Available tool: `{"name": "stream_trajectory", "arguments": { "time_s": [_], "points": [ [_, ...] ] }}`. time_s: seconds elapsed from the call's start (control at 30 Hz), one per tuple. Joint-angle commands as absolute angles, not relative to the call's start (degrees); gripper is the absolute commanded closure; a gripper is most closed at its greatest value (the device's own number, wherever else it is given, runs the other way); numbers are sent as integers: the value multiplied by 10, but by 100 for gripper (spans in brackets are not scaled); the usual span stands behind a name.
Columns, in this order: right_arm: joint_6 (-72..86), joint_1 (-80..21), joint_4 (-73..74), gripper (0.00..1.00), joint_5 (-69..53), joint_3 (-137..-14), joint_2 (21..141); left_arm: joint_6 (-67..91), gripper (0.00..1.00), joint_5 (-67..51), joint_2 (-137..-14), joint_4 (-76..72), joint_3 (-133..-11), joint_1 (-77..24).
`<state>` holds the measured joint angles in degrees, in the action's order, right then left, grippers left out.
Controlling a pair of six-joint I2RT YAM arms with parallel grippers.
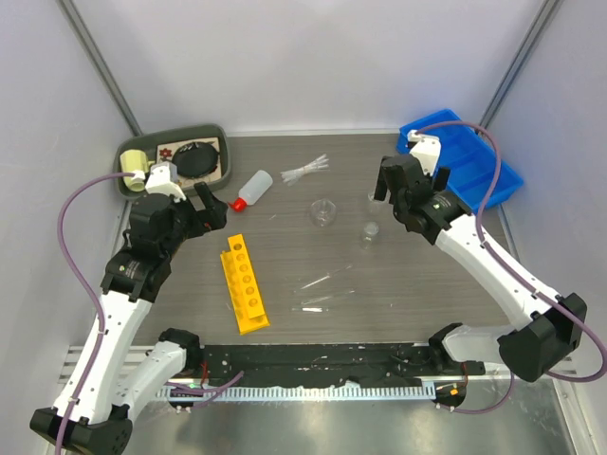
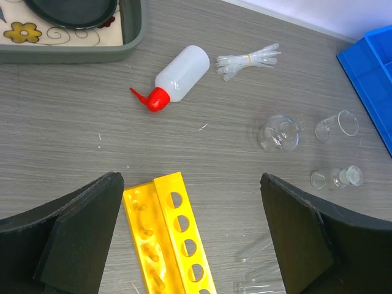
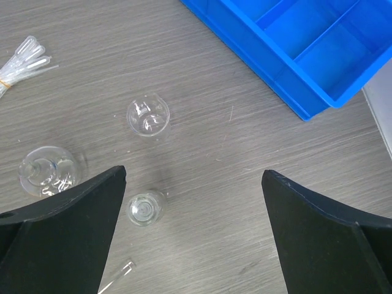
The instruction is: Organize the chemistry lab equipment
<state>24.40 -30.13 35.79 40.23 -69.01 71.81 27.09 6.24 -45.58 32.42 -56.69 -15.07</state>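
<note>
A white squeeze bottle with a red cap (image 1: 251,188) lies on its side on the table. Beside it is a bundle of clear pipettes (image 1: 305,171). A round glass flask (image 1: 323,212), a small beaker and a small stoppered bottle sit mid-table. The long yellow rack (image 1: 245,282) lies at front left, with thin clear tubes (image 1: 321,292) to its right. My left gripper (image 1: 211,210) hangs open above the rack's far end (image 2: 168,236), holding nothing. My right gripper (image 1: 384,185) is open over the beaker and bottle (image 3: 147,116) (image 3: 144,208), also with nothing in it.
A green tray (image 1: 216,133) at back left holds a yellow mug (image 1: 133,159) and a round black object (image 1: 197,156). A blue divided bin (image 1: 460,156) stands at back right. Grey walls close in the table on three sides.
</note>
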Motion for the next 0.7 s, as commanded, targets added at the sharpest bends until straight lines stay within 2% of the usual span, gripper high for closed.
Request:
{"name": "stream_trajectory", "arguments": {
  "time_s": [0.0,0.1,0.33,0.57,0.67],
  "points": [
    [265,-321,411,1,457,-756,739,274,0,69,-453,310,-570,-150],
    [256,-350,410,1,412,-738,726,276,0,83,-457,316,-571,-149],
    [227,-452,333,0,150,-693,707,276,0,107,-466,331,-578,-149],
    [254,-656,372,0,241,-814,880,286,0,183,-480,359,-586,-149],
    [260,-710,377,0,283,-863,964,295,0,227,-492,381,-598,-149]
  ]
}}
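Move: The yellow rack lies far to the right hand's left, about 36 cm, and some 12 cm back, roughly 21 cm below. The loose test tubes are about 18 cm left and 13 cm back of that hand, the round flask some 17 cm left and 8 cm ahead, and the stoppered vial about 5 cm left and 3 cm ahead, all on the table. From the left hand the rack is about 5 cm back and 5 cm right, well below. Sweeping fast to the left and swinging back, the right hand crosses some 27 cm of table towards the yellow rack, between the round flask and the loose tubes. It sinks only late, turns about 45 degrees counter-clockwise and tips down a little, fingers wide open and touching nothing. The left hand, also open, starts drifting left and slightly down, a few centimetres. ##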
